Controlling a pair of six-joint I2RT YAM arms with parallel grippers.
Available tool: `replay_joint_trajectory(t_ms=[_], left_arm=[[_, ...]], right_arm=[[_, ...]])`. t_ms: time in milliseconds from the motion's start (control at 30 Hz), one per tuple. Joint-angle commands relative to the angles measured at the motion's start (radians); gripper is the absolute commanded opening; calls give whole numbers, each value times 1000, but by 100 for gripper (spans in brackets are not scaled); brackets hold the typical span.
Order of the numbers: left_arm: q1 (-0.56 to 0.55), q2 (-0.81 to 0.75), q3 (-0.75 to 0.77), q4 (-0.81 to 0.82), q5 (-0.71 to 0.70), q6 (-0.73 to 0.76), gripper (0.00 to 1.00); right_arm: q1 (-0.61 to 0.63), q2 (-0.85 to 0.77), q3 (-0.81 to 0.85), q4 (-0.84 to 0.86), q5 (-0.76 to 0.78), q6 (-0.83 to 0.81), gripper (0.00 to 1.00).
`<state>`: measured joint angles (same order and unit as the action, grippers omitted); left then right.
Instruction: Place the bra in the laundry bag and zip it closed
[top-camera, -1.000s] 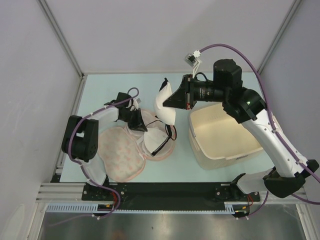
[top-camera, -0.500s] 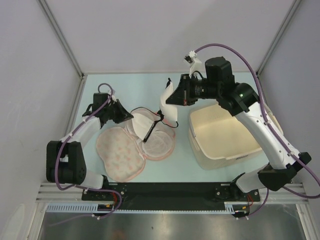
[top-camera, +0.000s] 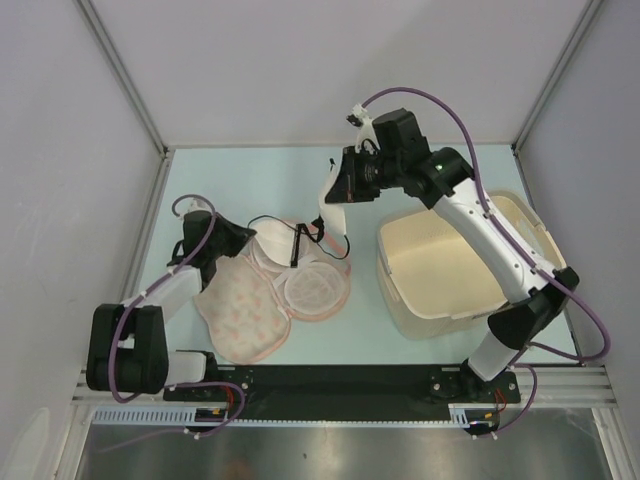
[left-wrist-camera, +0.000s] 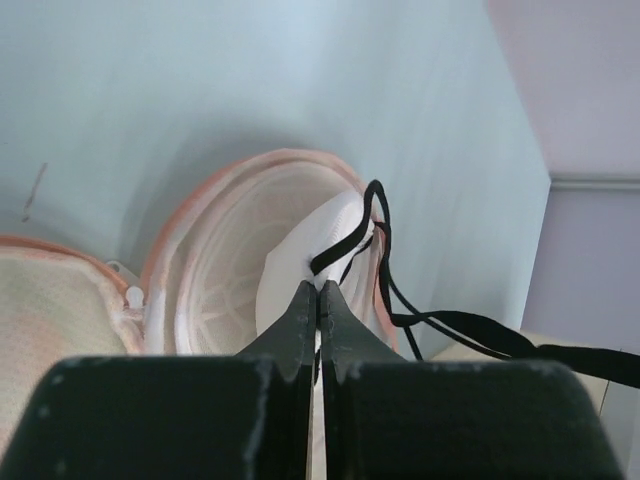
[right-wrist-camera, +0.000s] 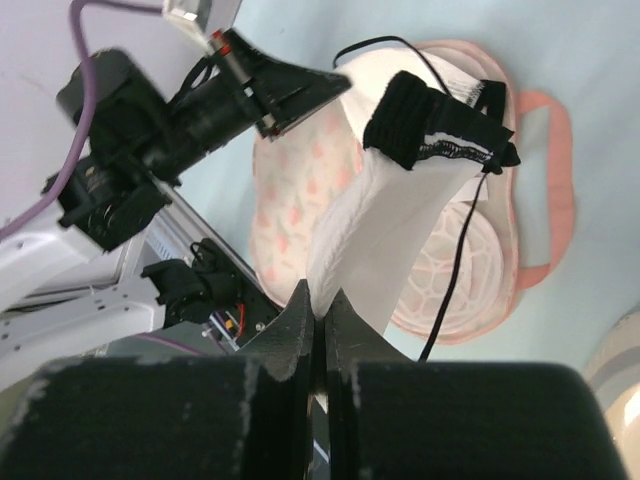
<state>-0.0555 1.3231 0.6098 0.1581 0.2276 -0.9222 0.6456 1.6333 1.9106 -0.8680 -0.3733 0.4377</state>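
Note:
The laundry bag lies unzipped and spread flat, patterned half near me, mesh-lined half to its right. The bra is stretched above it between both grippers. My left gripper is shut on the edge of one white cup, low over the bag's far-left lobe. The right gripper is shut on the other cup and holds it raised, so it hangs over the bag. Black straps trail between the cups.
A cream plastic basket stands on the right of the pale table, under the right arm. Grey walls close in the back and sides. The left arm reaches in from the bag's left side.
My left gripper has closed on the bra cup and drawn back to the left, spreading the bra over the bag. The right arm has swung toward the back with its cup still raised.

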Motion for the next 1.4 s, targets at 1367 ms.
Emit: replay_joint_trajectory(t_ms=[1367], left_arm=[[-603, -418, -387, -190, -415, -962, 0]], right_arm=[[51, -12, 100, -65, 108, 59, 0]])
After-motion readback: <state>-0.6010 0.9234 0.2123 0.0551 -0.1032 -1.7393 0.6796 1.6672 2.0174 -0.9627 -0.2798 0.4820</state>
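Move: The left hand already grips the edge of one bra cup, whose body drapes over the bag's far round pouch, about 6 cm right of the hand, level with it and 8 cm below. The near round pouch, where this cup goes, is some 15 cm right, 11 cm back and 9 cm down. The bag's printed flap lies about 15 cm back and 2 cm left. From the right hand, the near pouch is roughly 8 cm back, 6 cm left and 30 cm down. Left and slightly back at first, by about 2 cm, the left hand then lifts some 4 cm and swings back and to the right from the far pouch towards the near one, ending with a lowering of about 8 cm. Its left side rolls down and the fingers tip further down, pinching the cup throughout. The right hand keeps the other cup aloft, dipping a little forward and left before easing back. ##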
